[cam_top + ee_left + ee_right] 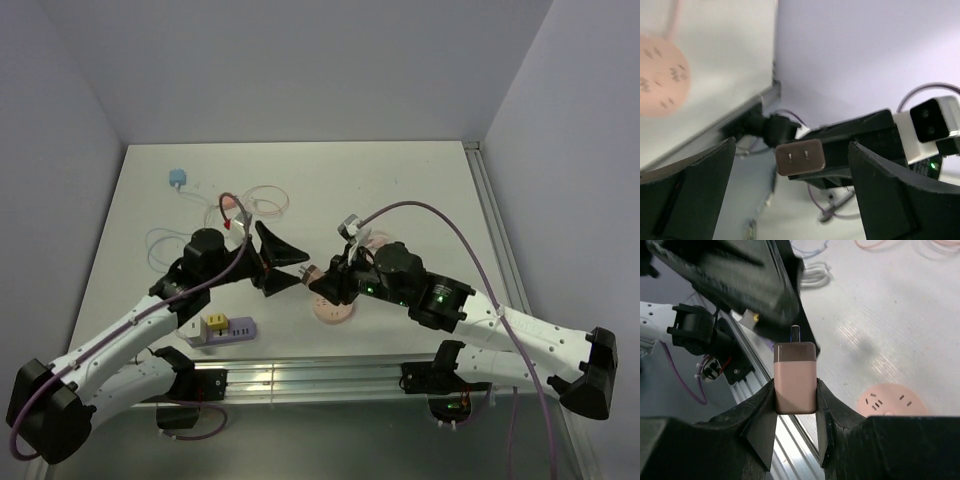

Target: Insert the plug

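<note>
The plug (795, 380) is a pink block with a brown face and two prongs. My right gripper (795, 386) is shut on its sides and holds it in the air. In the left wrist view the plug's pronged face (801, 157) sits between the wide-apart fingers of my left gripper (791, 152), which is open and not touching it. From above, the two grippers meet over the table's front middle, left gripper (282, 262) facing right gripper (325, 277). A round pink socket disc (333, 309) lies on the table just below them, also seen as the disc (890, 401).
A purple power strip with a yellow adapter (222, 328) lies front left. A blue plug (178, 180) and loose cable loops (262, 200) lie at the back left. An aluminium rail (320, 378) runs along the near table edge.
</note>
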Robot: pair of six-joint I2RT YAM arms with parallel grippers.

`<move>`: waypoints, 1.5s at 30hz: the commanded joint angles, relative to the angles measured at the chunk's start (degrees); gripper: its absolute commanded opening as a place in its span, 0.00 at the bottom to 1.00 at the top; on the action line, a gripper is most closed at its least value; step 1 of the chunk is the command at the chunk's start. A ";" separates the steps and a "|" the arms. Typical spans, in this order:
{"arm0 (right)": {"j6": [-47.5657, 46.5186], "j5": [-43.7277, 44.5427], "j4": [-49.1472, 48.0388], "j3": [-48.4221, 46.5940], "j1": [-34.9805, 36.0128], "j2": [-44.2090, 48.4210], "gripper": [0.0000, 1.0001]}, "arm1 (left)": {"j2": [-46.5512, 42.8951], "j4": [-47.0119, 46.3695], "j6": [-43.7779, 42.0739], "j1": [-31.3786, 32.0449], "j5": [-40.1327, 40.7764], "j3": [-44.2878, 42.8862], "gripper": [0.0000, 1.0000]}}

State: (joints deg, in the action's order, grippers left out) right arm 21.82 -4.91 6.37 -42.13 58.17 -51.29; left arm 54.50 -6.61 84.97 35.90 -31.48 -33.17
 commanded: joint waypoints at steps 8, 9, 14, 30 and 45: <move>6.83 0.87 43.96 -29.54 -9.55 -15.49 0.00 | -7.47 35.85 -27.82 -5.67 36.65 -15.87 0.99; 6.83 0.78 46.77 -31.68 -11.13 -18.90 0.00 | -8.35 36.75 -28.62 -5.75 40.67 -16.57 1.00; 5.60 1.74 64.09 -45.64 -15.45 -30.34 0.00 | -12.04 37.38 -31.18 -5.67 43.53 -15.79 1.00; 1.20 -7.22 71.68 -48.31 -21.26 -51.10 0.00 | -16.18 35.53 -31.88 -5.67 38.78 -13.06 0.99; 0.50 -13.46 70.97 -41.28 -21.43 -51.63 0.00 | -14.77 32.37 -32.32 -5.67 35.88 -11.83 0.99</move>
State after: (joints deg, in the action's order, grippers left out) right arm 23.09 -17.39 76.09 -83.85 36.86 -104.81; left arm 39.53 28.86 53.67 30.28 6.31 -45.60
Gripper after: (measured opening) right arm 0.391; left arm 0.994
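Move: My right hand already grips the pink plug. The round pink socket it is meant for lies almost straight below this hand, about 22 cm down, some 3 cm farther out and 1 cm to its right. The socket's coiled lead lies roughly 23 cm ahead and 14 cm to the right of the hand. The purple power strip is about 30 cm left and 4 cm back. From my open left hand, the socket lies level ahead, about 11 cm to the right and 22 cm below. I keep the plug pinched in my right hand and swing its prongs from pointing left to nearly straight down, a turn of roughly 80 degrees. The hand first goes forward about 7 cm while drifting right, then sinks some 13 cm towards the socket's height and draws back a little, ending to the socket's right. My left hand, already wide open, pulls clear about 14 cm left and 5 cm forward, rolling as it goes, then waits. ##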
